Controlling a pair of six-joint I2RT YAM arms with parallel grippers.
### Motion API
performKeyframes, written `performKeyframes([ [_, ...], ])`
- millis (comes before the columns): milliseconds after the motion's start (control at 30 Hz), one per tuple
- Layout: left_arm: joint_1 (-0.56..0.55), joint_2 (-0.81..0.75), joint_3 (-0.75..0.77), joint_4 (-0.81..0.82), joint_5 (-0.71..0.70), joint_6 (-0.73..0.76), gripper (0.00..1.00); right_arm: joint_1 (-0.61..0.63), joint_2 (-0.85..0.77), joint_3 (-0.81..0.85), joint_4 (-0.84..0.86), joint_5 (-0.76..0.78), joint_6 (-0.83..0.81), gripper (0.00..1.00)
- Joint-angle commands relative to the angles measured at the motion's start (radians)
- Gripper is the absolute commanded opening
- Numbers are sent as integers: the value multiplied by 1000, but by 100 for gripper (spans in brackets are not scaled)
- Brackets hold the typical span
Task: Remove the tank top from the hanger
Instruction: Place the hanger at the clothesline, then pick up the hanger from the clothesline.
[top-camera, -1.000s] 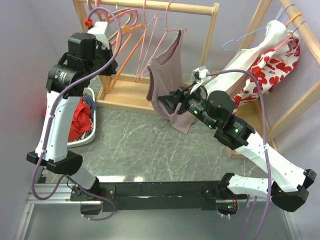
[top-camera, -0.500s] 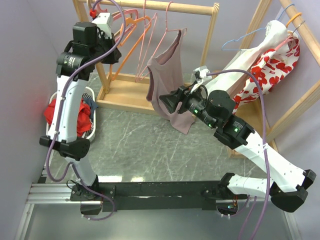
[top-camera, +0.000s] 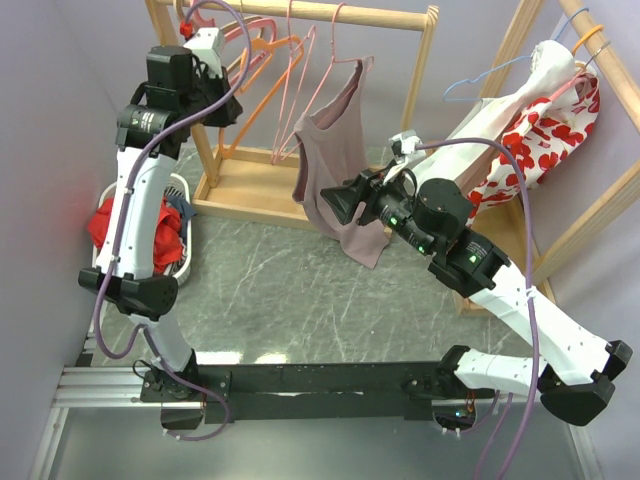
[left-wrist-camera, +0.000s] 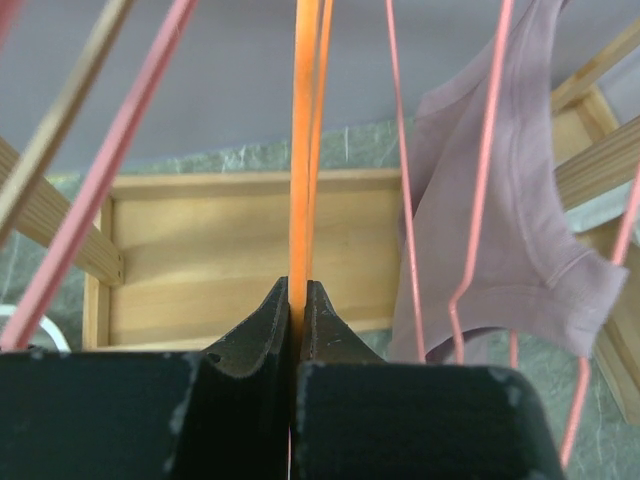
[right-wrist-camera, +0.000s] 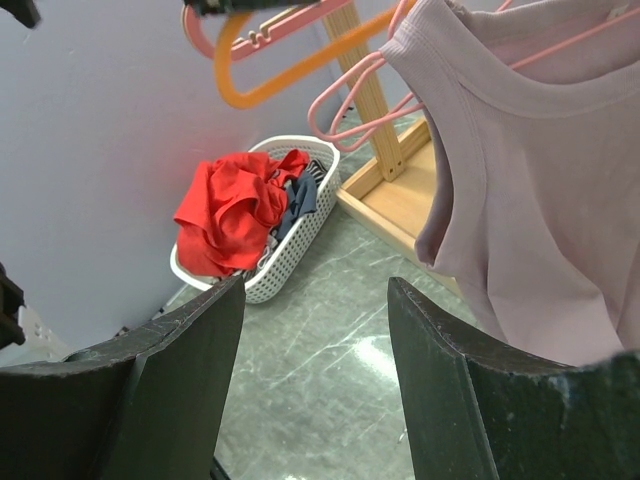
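A mauve tank top (top-camera: 335, 150) hangs from a thin pink hanger (top-camera: 322, 60) on the wooden rail (top-camera: 340, 13). The left wrist view shows the tank top (left-wrist-camera: 520, 220) to the right of my fingers. My left gripper (top-camera: 225, 100) (left-wrist-camera: 297, 286) is high at the rail's left end, shut on an orange hanger (top-camera: 262, 78) (left-wrist-camera: 303, 150), not on the pink one. My right gripper (top-camera: 335, 205) (right-wrist-camera: 315, 285) is open and empty, just in front of the tank top's (right-wrist-camera: 530, 200) lower part, close to the cloth but apart from it.
A white basket (top-camera: 176, 272) (right-wrist-camera: 300, 215) holding red clothes (top-camera: 140, 225) stands at the left wall. The rack's wooden base (top-camera: 255, 190) lies under the hangers. A second rack at the right carries a red-and-white garment (top-camera: 540, 135).
The left arm dipped slightly and swung back to the rail's left end, where it now grips the orange hanger; it has slowed over the last half second but is still moving. The right arm barely moved.
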Motion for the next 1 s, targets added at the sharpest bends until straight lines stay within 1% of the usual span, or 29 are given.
performKeyframes([
  [0,2,-46,-78,51,19,17,2,-9,-1,-2,43,-18,1,67],
  [33,2,-46,-80,44,19,19,2,-9,0,0,43,-16,3,67],
  [100,2,-41,-83,34,13,22,6,-11,1,1,41,-18,3,67],
  [133,2,-46,-89,37,10,17,12,-9,-3,-3,46,-16,4,67],
  [167,0,-59,-116,45,15,16,40,-12,-4,-5,52,-19,7,67],
  [233,0,-96,-144,63,4,11,56,-12,-1,-6,53,-23,10,67],
  [267,-2,-110,-174,68,-26,2,72,-12,-1,-6,50,-23,10,67],
  [333,-3,-150,-184,60,-88,-4,83,-12,-3,-5,49,-18,10,67],
  [367,-3,-164,-191,59,-121,-4,92,-12,-1,-5,47,-18,9,67],
  [433,-3,-191,-185,44,-128,-3,91,-14,2,1,41,-16,6,68],
  [467,-3,-203,-187,36,-167,-4,92,-14,4,7,33,-16,3,68],
  [500,-3,-217,-188,33,-171,-7,93,-15,8,10,32,-16,1,68],
  [567,-5,-271,-214,42,-160,-18,96,-14,10,12,33,-13,1,68],
  [700,-8,-398,-290,111,-120,-37,94,-14,8,10,29,13,1,69],
  [733,-6,-452,-300,125,-104,-33,93,-15,-2,1,29,61,6,69],
  [767,-6,-482,-344,151,-70,-32,93,-17,-13,-9,39,91,15,69],
  [800,-8,-515,-378,227,-10,-33,93,-17,-25,-20,43,123,15,69],
  [833,-8,-571,-417,281,86,-56,93,-17,-56,-34,47,164,18,69],
  [867,-8,-593,-491,330,138,-73,95,-19,-70,-40,50,218,17,69],
  [933,-8,-604,-529,419,249,-121,95,-20,-98,-48,55,263,10,69],
  [967,-11,-596,-541,435,277,-133,95,-20,-120,-49,56,289,6,69],
])
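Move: The orange hanger is still pinched near its close end by the left fingers. The spot on the clothesline bar where its hook goes lies about 14 cm ahead, 6 cm right and 12 cm above the left hand. The pink and beige hangers hang some 4 cm left and 7 cm ahead, two empty pink hangers 13 cm right and 5 cm ahead, the tank top 21 cm right and 4 cm back. From the right hand, that bar spot is roughly 33 cm ahead, 16 cm left, 12 cm up. The orange hanger is let down about 3 cm to rest by its hook on the bar, and the left fingers spread wide to let go of it. The left hand slips a few centimetres left, then draws back about 15 cm and climbs away from the hangers, fingertips tilting up. Late on, the open right hand eases right and slightly forward towards the tank top, turning a little clockwise. ##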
